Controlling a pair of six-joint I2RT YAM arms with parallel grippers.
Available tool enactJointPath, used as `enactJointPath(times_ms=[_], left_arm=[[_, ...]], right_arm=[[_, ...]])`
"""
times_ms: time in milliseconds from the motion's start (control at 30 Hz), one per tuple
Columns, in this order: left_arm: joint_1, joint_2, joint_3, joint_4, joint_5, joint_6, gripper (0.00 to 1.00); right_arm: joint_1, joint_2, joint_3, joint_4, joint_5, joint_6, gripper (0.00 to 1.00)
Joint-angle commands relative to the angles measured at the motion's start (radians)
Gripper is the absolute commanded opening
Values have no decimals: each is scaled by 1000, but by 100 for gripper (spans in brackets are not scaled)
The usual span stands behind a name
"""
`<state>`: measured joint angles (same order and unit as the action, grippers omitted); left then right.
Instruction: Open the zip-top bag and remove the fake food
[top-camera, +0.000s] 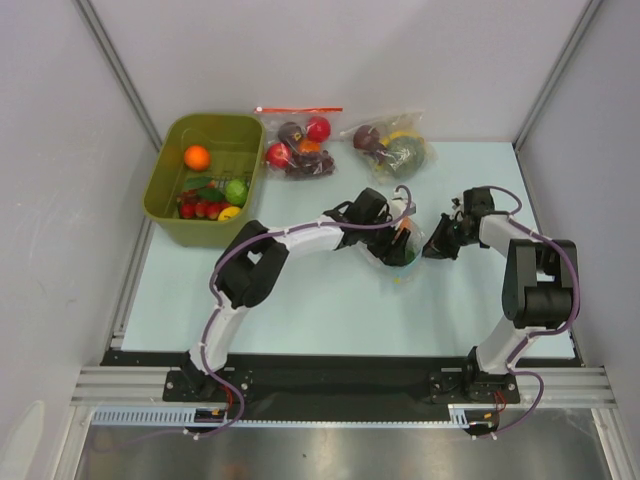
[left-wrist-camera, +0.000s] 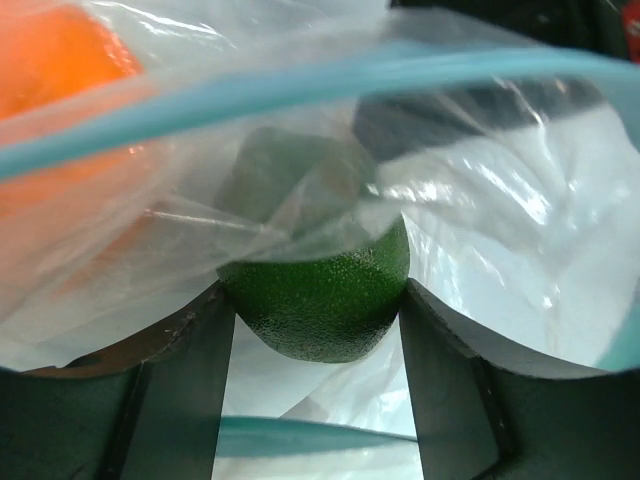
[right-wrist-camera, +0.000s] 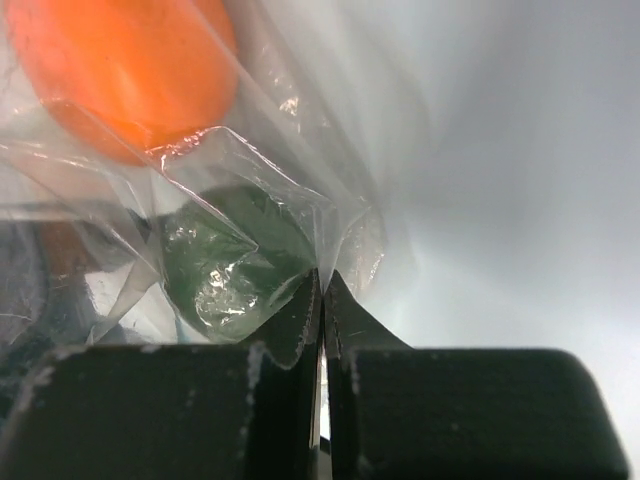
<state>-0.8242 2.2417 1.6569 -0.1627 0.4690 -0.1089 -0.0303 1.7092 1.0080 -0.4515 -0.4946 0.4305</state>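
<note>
The zip-top bag (top-camera: 385, 258) lies at mid-table, its light-blue zip strip (left-wrist-camera: 300, 85) arching over the left wrist view. My left gripper (left-wrist-camera: 315, 300) is inside the bag's mouth, and its two fingers press on either side of a dark green fruit (left-wrist-camera: 315, 325). An orange fruit (left-wrist-camera: 55, 50) sits behind the plastic at upper left. My right gripper (right-wrist-camera: 322, 285) is shut on a fold of the bag's clear plastic (right-wrist-camera: 250, 190) at its right edge. The orange fruit (right-wrist-camera: 130, 70) and the dark green fruit (right-wrist-camera: 230, 270) show through the film there. In the top view the two grippers (top-camera: 398, 240) (top-camera: 432, 250) flank the bag.
An olive-green bin (top-camera: 160, 190) at the back left holds an orange, a light green and a yellow fruit beside a row of red tomatoes. Two other clear bags of fruit lie at the back: one with a red zip strip (top-camera: 300, 140), one further right (top-camera: 395, 145).
</note>
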Motion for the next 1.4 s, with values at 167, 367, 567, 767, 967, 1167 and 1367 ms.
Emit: enactJointPath(times_ms=[167, 367, 567, 767, 967, 1167, 1367], left_arm=[[7, -157, -54, -146, 114, 101, 0], [26, -215, -63, -147, 140, 83, 0], [59, -289, -124, -43, 157, 9, 0], [74, -268, -77, 35, 184, -74, 0], [74, -241, -22, 117, 197, -150, 0], [76, -157, 105, 104, 163, -158, 0], [76, -122, 175, 112, 100, -176, 0]], right_arm=[[-17, 18, 57, 53, 44, -6, 0], [-17, 26, 50, 50, 53, -16, 0], [-17, 24, 44, 53, 57, -24, 0], [-13, 24, 35, 60, 48, -22, 0], [-5, 18, 26, 73, 39, -21, 0], [10, 21, 15, 99, 10, -10, 0], [27, 27, 20, 99, -4, -13, 0]])
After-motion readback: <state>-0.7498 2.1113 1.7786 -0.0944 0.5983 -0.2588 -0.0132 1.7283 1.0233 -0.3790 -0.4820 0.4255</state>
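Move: My left fingers already grip the green avocado inside the bag. The green bin it is bound for lies about 46 cm to their left and 18 cm ahead, roughly level. The orange still in the bag is some 7 cm straight ahead of my left hand; the melon bag is about 25 cm ahead and 3 cm left, about 2 cm lower. From my right hand, shut on the bag's edge, the bin is about 52 cm left and 17 cm ahead, roughly level. I lift the avocado up out of the open bag with my left hand, about 14 cm in all, keeping my grip. At first I draw back and left by about 3 cm while rising, then swing forward some 6 cm and to the right, tipping the fingers up nearer level by 15 degrees or so. My right hand keeps its pinch on the bag's edge, easing forward about 2 cm. ##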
